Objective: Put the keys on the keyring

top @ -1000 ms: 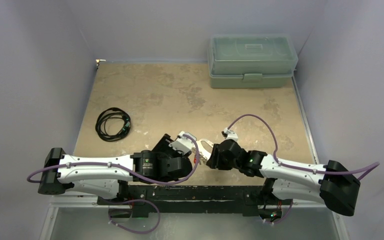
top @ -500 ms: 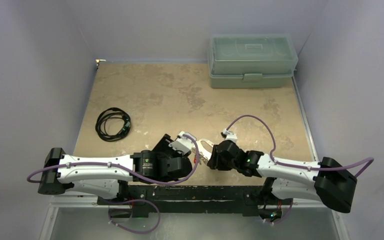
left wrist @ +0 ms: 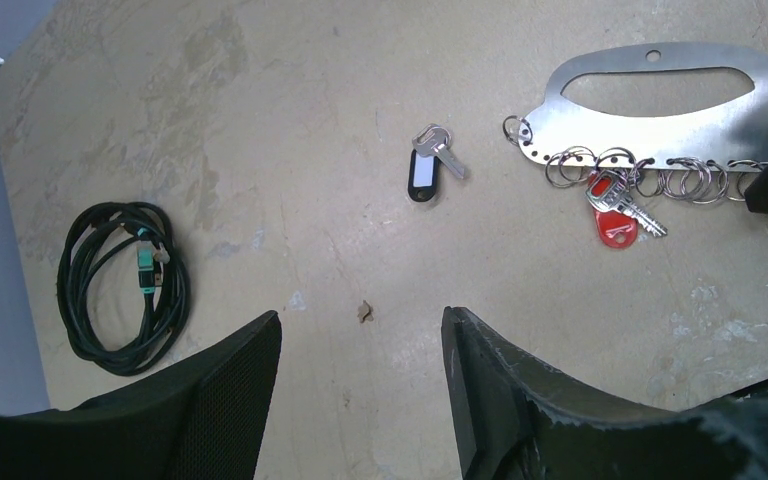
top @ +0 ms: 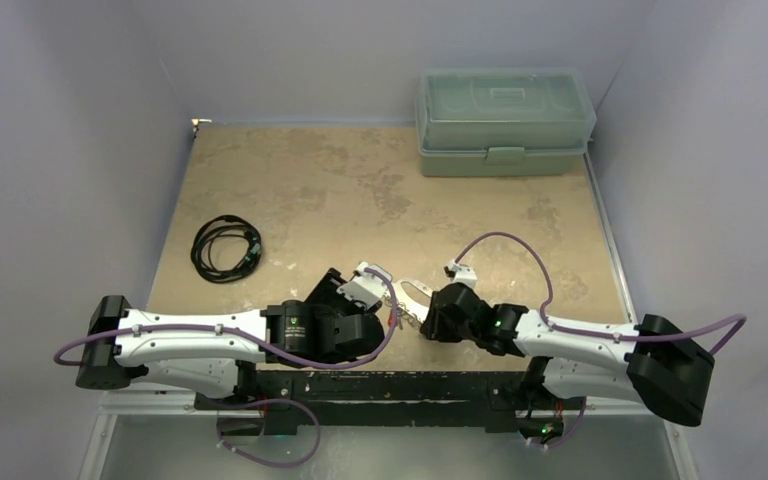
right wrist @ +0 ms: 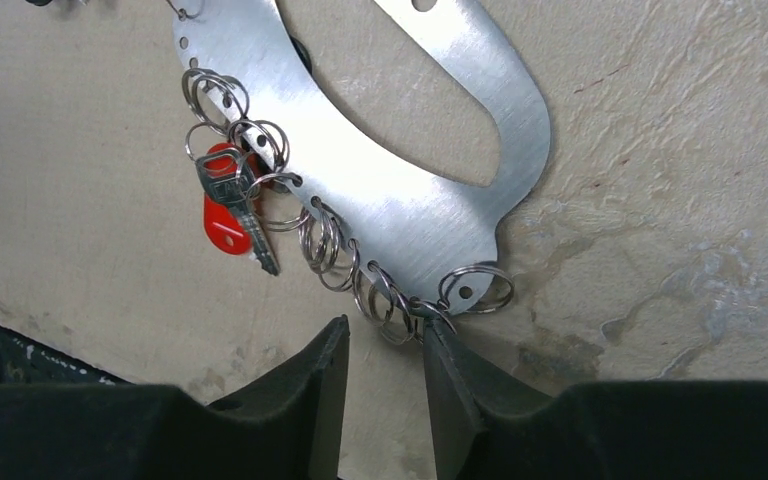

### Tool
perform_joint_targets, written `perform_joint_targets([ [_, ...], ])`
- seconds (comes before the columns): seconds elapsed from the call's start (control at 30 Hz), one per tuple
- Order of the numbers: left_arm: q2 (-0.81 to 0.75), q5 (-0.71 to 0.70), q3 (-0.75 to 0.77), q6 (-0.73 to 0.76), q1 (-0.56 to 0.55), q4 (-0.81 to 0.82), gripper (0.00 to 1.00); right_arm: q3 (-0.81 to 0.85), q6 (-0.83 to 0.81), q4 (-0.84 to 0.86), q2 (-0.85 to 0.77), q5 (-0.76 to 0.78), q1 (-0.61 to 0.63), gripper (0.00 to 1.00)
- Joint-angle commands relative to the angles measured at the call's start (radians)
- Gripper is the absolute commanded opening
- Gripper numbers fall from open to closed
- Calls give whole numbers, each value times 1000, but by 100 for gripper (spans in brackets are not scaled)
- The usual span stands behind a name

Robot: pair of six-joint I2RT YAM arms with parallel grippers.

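Observation:
The keyring point(right wrist: 410, 210), a flat silvery plate with an oval cut-out, lies on the table near the arms and shows small in the top view point(top: 412, 297). Split rings point(right wrist: 332, 245) hang along its edge. One ring carries a red-headed key point(right wrist: 228, 205). A loose key with a black tag point(left wrist: 427, 170) lies left of the plate. My right gripper point(right wrist: 385, 330) is open by a narrow gap at the plate's end, and its right fingertip point(right wrist: 438, 345) touches a ring. Further back from the keys, my left gripper point(left wrist: 360, 330) is open over bare table.
A coiled black cable point(left wrist: 120, 285) lies at the table's left. A closed green plastic box point(top: 505, 120) stands at the far right corner. Grey walls enclose the table on three sides.
The right gripper's jaws have narrowed, and it has shifted slightly along the plate's ringed edge. The left arm has stayed still.

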Motion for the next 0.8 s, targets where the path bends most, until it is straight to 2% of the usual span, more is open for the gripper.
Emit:
perform_joint_targets([
  [0.0,-16,-25,2,-16,0,-5,59,-31,-8,61,-10,17,5,34],
  [0.13,-18,-23,2,-16,0,-5,59,-46,-2,74,-17,20,5,30],
  [0.23,-18,-23,2,-16,0,-4,59,-57,3,82,-29,26,5,24],
  [0.43,-21,-23,1,-16,0,-5,59,-78,4,97,-60,38,5,20],
  [0.57,-21,-24,2,-14,0,-5,59,-83,8,95,-86,50,5,11],
  [0.77,-12,-19,1,-10,0,-3,58,-71,5,73,-120,62,5,4],
])
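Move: The small split rings along the near-right end of the metal plate are almost at my right fingertips: within a centimetre ahead and to the left, about 1 cm below. The plate's middle is some 5 cm ahead and 3 cm left of my right hand, the red-tagged key about 7 cm left and 2 cm ahead, the black-tagged key roughly 14 cm left and 10 cm ahead. From my left hand those rings lie about 16 cm right, level with it, and some 15 cm down. I shut my right fingers on a ring at the plate's near-right end. They start a bit over a third open and finish almost closed, the hand first easing down about half a centimetre and then, still closing, rising about 1.5 cm with a slight 5-degree tilt, the ring pinched between the tips. ##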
